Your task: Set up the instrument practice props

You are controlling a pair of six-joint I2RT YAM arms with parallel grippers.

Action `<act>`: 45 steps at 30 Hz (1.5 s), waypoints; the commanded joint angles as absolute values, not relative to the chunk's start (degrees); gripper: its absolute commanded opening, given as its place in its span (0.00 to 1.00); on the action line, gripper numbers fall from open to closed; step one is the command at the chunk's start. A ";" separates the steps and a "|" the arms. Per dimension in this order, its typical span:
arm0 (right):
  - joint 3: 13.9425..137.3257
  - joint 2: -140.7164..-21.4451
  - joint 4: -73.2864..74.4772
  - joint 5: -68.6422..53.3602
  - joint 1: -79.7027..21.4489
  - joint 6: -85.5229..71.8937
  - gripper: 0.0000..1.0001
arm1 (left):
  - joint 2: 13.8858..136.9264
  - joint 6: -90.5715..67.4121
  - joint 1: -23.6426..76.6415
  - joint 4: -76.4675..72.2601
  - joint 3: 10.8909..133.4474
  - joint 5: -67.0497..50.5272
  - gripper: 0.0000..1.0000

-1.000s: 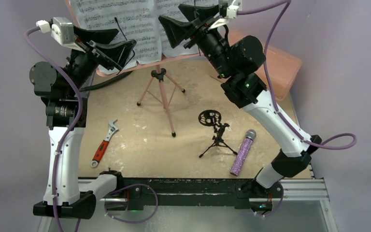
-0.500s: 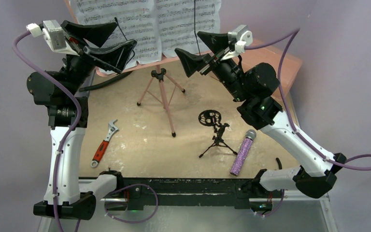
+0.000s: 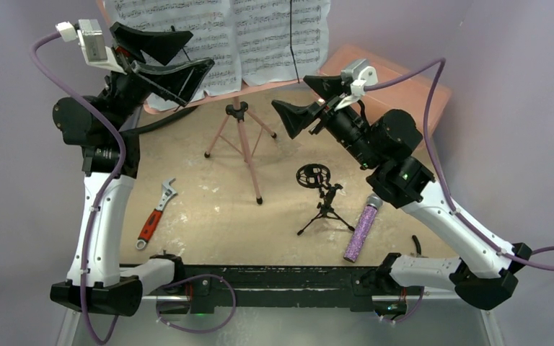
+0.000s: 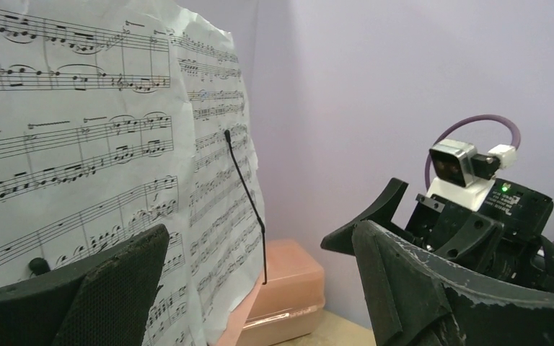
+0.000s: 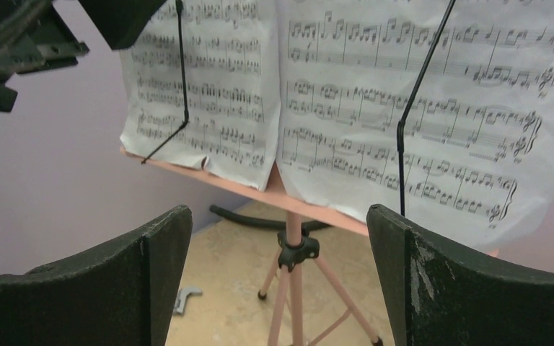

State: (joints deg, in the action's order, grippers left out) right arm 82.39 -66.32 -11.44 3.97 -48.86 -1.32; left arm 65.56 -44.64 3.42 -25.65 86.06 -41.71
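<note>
The pink music stand [image 3: 239, 137] stands on its tripod legs at the back of the table. White sheet-music pages [image 3: 216, 36] rest on its ledge under two black wire holders. My left gripper [image 3: 198, 50] is open beside the pages' left part, with nothing between its fingers [image 4: 260, 231]. My right gripper [image 3: 292, 94] is open and empty, hanging in front of the stand's right side and facing the pages [image 5: 375, 108] and the pole [image 5: 293, 288]. The small black tripod mic stand [image 3: 322, 205] with its ring mount [image 3: 311, 175] stands mid-table. The purple glitter microphone [image 3: 362, 227] lies beside it.
A salmon plastic box [image 3: 397, 90] sits at the back right, behind the right arm. A red-handled wrench [image 3: 155, 216] lies on the left of the table. A black hose [image 3: 155, 122] runs along the back left under the stand.
Both grippers are about as open as before. The right arm has drawn back from the pages, down and toward the table's middle. The left gripper has shifted slightly up and right.
</note>
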 commanded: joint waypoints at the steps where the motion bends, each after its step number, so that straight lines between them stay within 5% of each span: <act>1: 80.75 -64.33 -9.15 5.08 -49.12 -3.67 0.94 | 67.40 -45.48 5.74 -27.70 89.54 -42.65 0.98; 22: 65.54 -57.30 -3.05 6.83 -42.72 -18.71 0.95 | 78.65 -11.18 39.68 8.13 105.67 -26.64 0.99; 31: 56.11 -53.34 1.86 0.09 -31.50 -28.71 0.95 | 78.64 -8.30 46.01 11.34 100.15 -22.80 0.99; 45: 50.88 -56.19 17.10 -3.34 -28.77 -29.45 0.92 | 75.04 -14.71 58.57 12.12 79.60 -15.73 0.99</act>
State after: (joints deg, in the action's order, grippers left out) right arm 52.18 -54.61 11.55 -0.84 -29.17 -30.06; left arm 78.30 -12.86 55.75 12.32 83.42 -19.16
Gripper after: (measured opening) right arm 0.922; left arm 0.993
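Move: The mic stand, the small black tripod with a ring mount, stands about 9 cm to the right hand's right, roughly level with it in reach, its middle some 46 cm lower. From it, the purple microphone lies about 12 cm farther right and 6 cm nearer. The music stand's tray is about 15 cm ahead of the right hand and 14 cm to its left, near its height. From the left hand the mic stand lies about 28 cm right, some 51 cm down. Leave the music stand with both grippers wide open. Lower the right hand nearly 30 cm towards the mic stand, at first straight down, then also swinging right and a little forward as the fingers tip down. Bring the left gripper across to the right about 24 cm, then drop it steeply, drawing it back a little, and roll the fingers down to point nearly level to the right, towards the mic stand. ##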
